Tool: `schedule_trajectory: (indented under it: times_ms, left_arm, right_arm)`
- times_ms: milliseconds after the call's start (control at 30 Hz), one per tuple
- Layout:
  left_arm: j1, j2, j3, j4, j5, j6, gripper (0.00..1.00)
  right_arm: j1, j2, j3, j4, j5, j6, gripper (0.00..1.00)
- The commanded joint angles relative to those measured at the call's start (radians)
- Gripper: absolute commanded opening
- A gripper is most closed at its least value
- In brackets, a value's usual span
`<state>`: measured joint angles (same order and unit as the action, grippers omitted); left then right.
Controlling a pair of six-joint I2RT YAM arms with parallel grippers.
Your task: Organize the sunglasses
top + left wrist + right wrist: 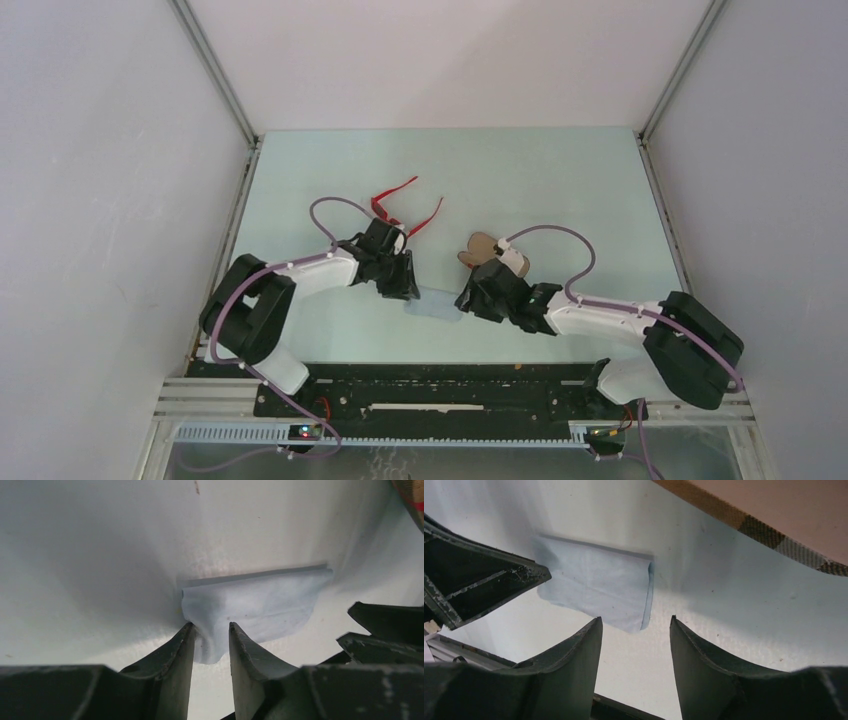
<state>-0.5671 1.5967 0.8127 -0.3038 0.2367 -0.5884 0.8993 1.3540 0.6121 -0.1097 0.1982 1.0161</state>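
The red sunglasses [404, 211] lie open on the table, just beyond my left wrist. They show in neither wrist view. My left gripper [404, 290] [210, 627] is tipped down onto the pale blue cloth [437, 305] [260, 597]. Its jaws stand a little apart, and a rumpled corner of the cloth sits between the fingertips. My right gripper [466, 299] [635, 620] hangs open at the cloth's [599, 587] other side, with a corner of the cloth between its fingers. The cloth's folded edge lies just ahead of its left finger [591, 630].
The brown plaid case [488, 250] [774, 510] lies right behind my right wrist, and its edge shows in the left wrist view's top right corner. Both grippers are close together over the cloth. The black base rail [450, 385] runs along the near edge.
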Motion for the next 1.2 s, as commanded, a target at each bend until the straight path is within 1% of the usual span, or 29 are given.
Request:
schedule_trajectory:
  times_ms: [0, 100, 167, 300, 367, 533, 733, 800, 867, 967, 1167]
  left_arm:
    - [-0.007, 0.031, -0.055, 0.034, 0.051, -0.02, 0.36]
    - [-0.007, 0.037, -0.058, 0.045, 0.072, -0.027, 0.33]
    - [-0.007, 0.034, -0.056, 0.041, 0.064, -0.028, 0.29]
    - [-0.006, 0.03, -0.051, 0.035, 0.059, -0.027, 0.21]
    - [-0.007, 0.03, -0.048, 0.035, 0.059, -0.027, 0.18]
    - [-0.007, 0.026, -0.04, 0.035, 0.062, -0.027, 0.12]
    - [-0.005, 0.025, -0.038, 0.036, 0.059, -0.032, 0.05]
    - [-0.007, 0.023, -0.037, 0.037, 0.061, -0.033, 0.01]
    - [-0.006, 0.02, -0.034, 0.037, 0.061, -0.031, 0.0]
    - [-0.008, 0.017, -0.028, 0.037, 0.063, -0.032, 0.0]
    - [-0.023, -0.016, -0.008, 0.032, 0.074, -0.03, 0.0]
  right_arm:
    - [-0.014, 0.026, -0.006, 0.069, 0.04, 0.053, 0.6]
    - [-0.021, 0.068, -0.006, 0.088, 0.011, 0.065, 0.59]
    - [-0.029, 0.093, -0.006, 0.095, -0.011, 0.069, 0.58]
    - [-0.048, 0.125, -0.006, 0.1, -0.045, 0.068, 0.51]
    - [-0.05, 0.135, -0.006, 0.138, -0.057, 0.063, 0.47]
    - [-0.051, 0.176, 0.013, 0.142, -0.08, 0.05, 0.36]
    - [-0.045, 0.21, 0.045, 0.122, -0.068, 0.025, 0.26]
    - [-0.045, 0.213, 0.047, 0.119, -0.067, 0.022, 0.23]
    - [-0.045, 0.214, 0.052, 0.117, -0.063, 0.015, 0.17]
    - [-0.041, 0.21, 0.06, 0.114, -0.055, 0.004, 0.01]
    - [-0.023, 0.166, 0.082, 0.058, -0.024, -0.022, 0.0]
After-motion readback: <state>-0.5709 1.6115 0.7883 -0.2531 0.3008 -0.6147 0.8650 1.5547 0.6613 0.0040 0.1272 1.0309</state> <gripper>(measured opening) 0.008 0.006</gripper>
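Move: The folded light-blue cloth lies between the hands: its middle is about 4 cm right of the left hand, 1 cm back and 1 cm below. From the right hand it is roughly 6 cm left, 2 cm ahead and 3 cm below. The red sunglasses lie some 17 cm ahead of the left hand and 1 cm to its left. The brown case lies about 10 cm ahead of the right hand and 5 cm to its right. Down about 3 cm, then left some 2 cm and slightly forward, the right hand comes onto the cloth's right end, its half-open fingers shutting to pinch it. The left hand, already low at the left end, shifts only about 1 cm right and a little back, closing its partly open fingers on the cloth there and then staying put. ##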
